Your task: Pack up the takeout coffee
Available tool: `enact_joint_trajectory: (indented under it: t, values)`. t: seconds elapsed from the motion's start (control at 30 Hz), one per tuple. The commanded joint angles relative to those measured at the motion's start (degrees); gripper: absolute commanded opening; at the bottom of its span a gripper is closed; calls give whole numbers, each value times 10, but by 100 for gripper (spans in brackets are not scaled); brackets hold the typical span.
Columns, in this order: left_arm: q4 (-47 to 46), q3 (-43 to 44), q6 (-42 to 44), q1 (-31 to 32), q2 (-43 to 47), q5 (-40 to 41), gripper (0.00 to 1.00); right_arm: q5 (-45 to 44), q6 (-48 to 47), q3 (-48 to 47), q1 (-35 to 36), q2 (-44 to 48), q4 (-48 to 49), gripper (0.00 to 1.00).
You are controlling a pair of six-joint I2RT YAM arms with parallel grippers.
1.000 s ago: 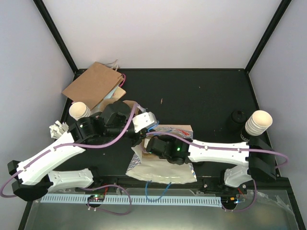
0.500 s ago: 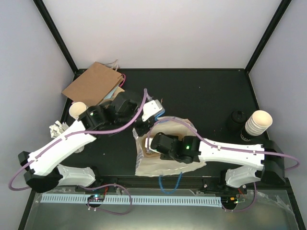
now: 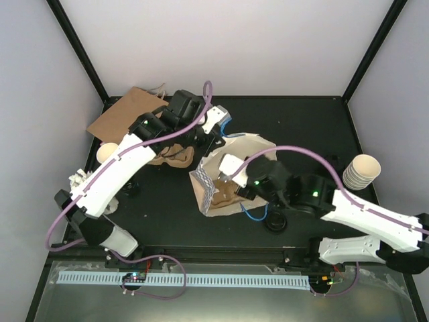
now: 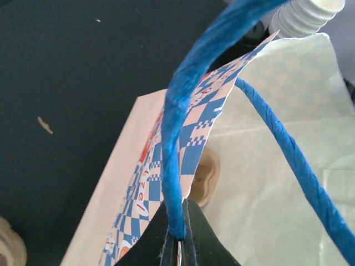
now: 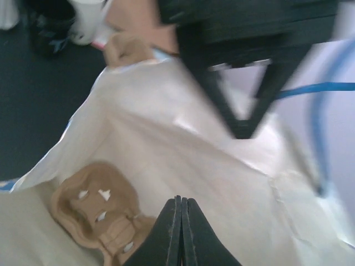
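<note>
The blue-and-white checked paper bag [image 3: 249,149] lies mid-table with its mouth held wide. My left gripper [image 3: 212,139] is shut on its blue rope handle [image 4: 176,166] at the bag's back left rim. My right gripper [image 5: 180,200] is shut, empty, and reaches inside the bag over its white lining [image 5: 183,138]. A brown pulp cup carrier [image 5: 97,213] lies in the bag just left of its fingertips. A black disc [image 3: 276,222] on the table at the bag's near right corner looks like a takeout coffee lid. Another black disc [image 3: 130,190] sits left of the bag.
A flat brown paper bag [image 3: 127,115] lies at the back left, with another pulp carrier [image 3: 173,156] in front of it. A stack of paper cups [image 3: 107,153] stands at the left edge. A stack of lidless cups [image 3: 362,171] stands at the right edge.
Both arms have moved away from the near edge, dragging the bag toward the table's middle. The left gripper has pulled the handle back and the bag's mouth has opened wider.
</note>
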State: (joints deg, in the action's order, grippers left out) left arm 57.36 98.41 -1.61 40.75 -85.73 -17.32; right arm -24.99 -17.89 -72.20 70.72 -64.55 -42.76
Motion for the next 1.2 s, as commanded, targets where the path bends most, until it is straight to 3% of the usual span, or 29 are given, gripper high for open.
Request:
enact_joint_trajectory:
  t: [0.0, 0.1, 0.23, 0.37, 0.57, 0.77, 0.97, 1.17]
  values:
    - [-40, 49, -34, -32, -32, -128, 2, -20, 29, -58, -43, 34, -9, 1]
    - [-57, 80, -53, -42, -64, -172, 2, -50, 33, -84, -60, 47, 1, 1]
    - [-88, 113, -102, -64, -114, -210, 2, -172, 45, -73, -71, 74, 63, 1]
    - [-148, 129, -158, -86, -154, -276, 2, -193, 41, -59, -81, 99, 89, 1]
    - [-181, 170, -205, -127, -204, -239, 1, -212, 77, -48, -83, 107, 74, 2]
    - [-198, 191, -218, -149, -240, -225, 2, -236, 137, -10, -84, 129, 73, 9]
    - [-201, 189, -222, -166, -261, -210, 2, -210, 232, 4, -85, 128, -1, 14]
    - [-210, 190, -233, -183, -270, -207, 2, -168, 321, 1, -85, 115, -69, 33]
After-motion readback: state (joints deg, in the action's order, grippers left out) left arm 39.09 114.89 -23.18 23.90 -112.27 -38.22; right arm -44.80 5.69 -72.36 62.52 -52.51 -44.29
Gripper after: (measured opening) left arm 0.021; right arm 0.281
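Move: My left hand still grips the far blue handle of the paper bag. The open table where the bag is to stand lies about 12 cm ahead, 14 cm right and 31 cm below, with the loose cup holder 11 cm ahead, 14 cm left. My right hand, shut, is over the bag's mouth: near blue handle some 7 cm back, 6 cm right, 8 cm below; packed cup holder 5 cm ahead, 3 cm left, 19 cm below; black lid 3 cm back, 13 cm right on the table. I keep the far handle pinched in my left hand and carry the bag forward about 17 cm, bowing slightly right on the way and turning the wrist some 30 degrees. My right hand lifts up and rightward out over the bag's rim, then sinks again, ending about 12 cm right, 7 cm up and a little forward; it swings clockwise to point mostly forward at the near handle, and its fingers start to open, touching nothing. ##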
